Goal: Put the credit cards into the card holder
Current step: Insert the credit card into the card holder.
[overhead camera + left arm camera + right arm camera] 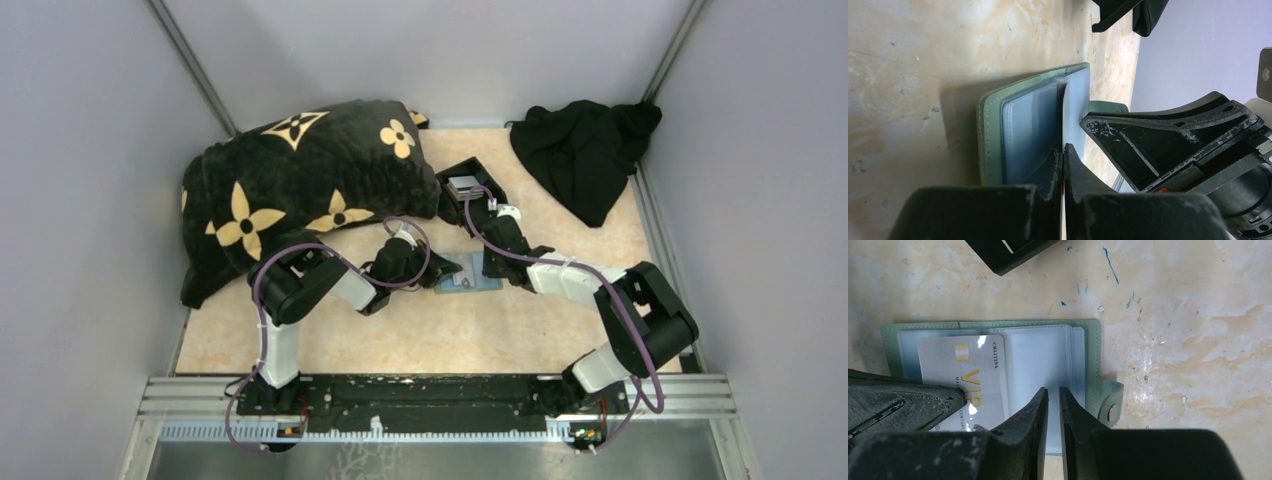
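The sage-green card holder (470, 284) lies open on the table, its clear pockets facing up (1093, 355) (990, 130). My left gripper (1063, 149) (442, 270) is shut on a silvery credit card (960, 370) printed with gold "VIP". It holds the card flat over the holder's left half, edge-on in its own view (1075, 110). My right gripper (1053, 390) (492, 268) stands over the clear pockets on the right half, jaws a narrow gap apart with nothing between them. More pale cards (464, 185) lie in a black box (478, 172) farther back.
A black pillow with gold flowers (300, 180) fills the back left. A black cloth (585, 150) is heaped at the back right. The holder's snap tab (1111, 407) sticks out on its right side. Grey walls close in the table.
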Robot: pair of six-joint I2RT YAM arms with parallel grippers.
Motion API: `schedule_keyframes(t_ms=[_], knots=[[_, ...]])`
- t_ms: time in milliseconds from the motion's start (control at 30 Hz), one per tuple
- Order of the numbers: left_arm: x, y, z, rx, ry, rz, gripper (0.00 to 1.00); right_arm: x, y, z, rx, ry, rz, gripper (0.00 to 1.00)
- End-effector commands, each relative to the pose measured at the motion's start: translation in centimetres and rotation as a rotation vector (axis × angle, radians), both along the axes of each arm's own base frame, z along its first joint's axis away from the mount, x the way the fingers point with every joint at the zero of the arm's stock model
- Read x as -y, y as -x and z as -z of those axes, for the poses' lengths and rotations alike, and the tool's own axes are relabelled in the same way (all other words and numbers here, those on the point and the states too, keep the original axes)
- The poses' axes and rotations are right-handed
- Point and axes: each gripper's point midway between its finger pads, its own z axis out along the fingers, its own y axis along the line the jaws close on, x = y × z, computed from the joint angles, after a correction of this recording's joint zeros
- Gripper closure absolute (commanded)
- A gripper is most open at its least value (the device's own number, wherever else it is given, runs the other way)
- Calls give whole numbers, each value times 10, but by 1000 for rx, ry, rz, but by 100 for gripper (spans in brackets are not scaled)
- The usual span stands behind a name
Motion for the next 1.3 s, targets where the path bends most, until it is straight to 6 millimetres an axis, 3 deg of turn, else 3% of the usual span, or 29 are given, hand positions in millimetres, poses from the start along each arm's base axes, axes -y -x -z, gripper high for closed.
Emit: schedule_keyframes(t_ms=[0,467,700,1000,1267], knots=[[0,0,2,10,13,-16,100,-5,3,3,-2,-3,-19,85],[22,12,16,-12,-6,47,100,-4,5,4,-9,1,-20,85],[22,19,25,-30,-40,75,100,-5,5,4,-10,0,-23,85],[7,25,32,-53,-134,56,69,-4,-2,-13,35,-3,-14,85],[6,25,32,-48,-188,74,58,-3,-4,-20,51,-2,-9,84]])
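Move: The left gripper already holds the VIP card low over the open card holder; the pocket of the holder's right page has its middle about 4 cm to the right, roughly level with it fore and aft, and 2 cm below. The holder's snap tab lies some 9 cm to the right, and the black box 15 cm ahead and 2 cm right. From the right gripper, low over that page, the pocket is about 2 cm left and 1 cm below. Slide the left gripper about 2 cm to the right, sinking slightly, to push the pinched card across the holder's right page towards the right gripper's fingertips. Then stop the push and open the fingers to nearly half, easing back a little as they part. Keep the right gripper where it is, fingertips resting on the right page. ##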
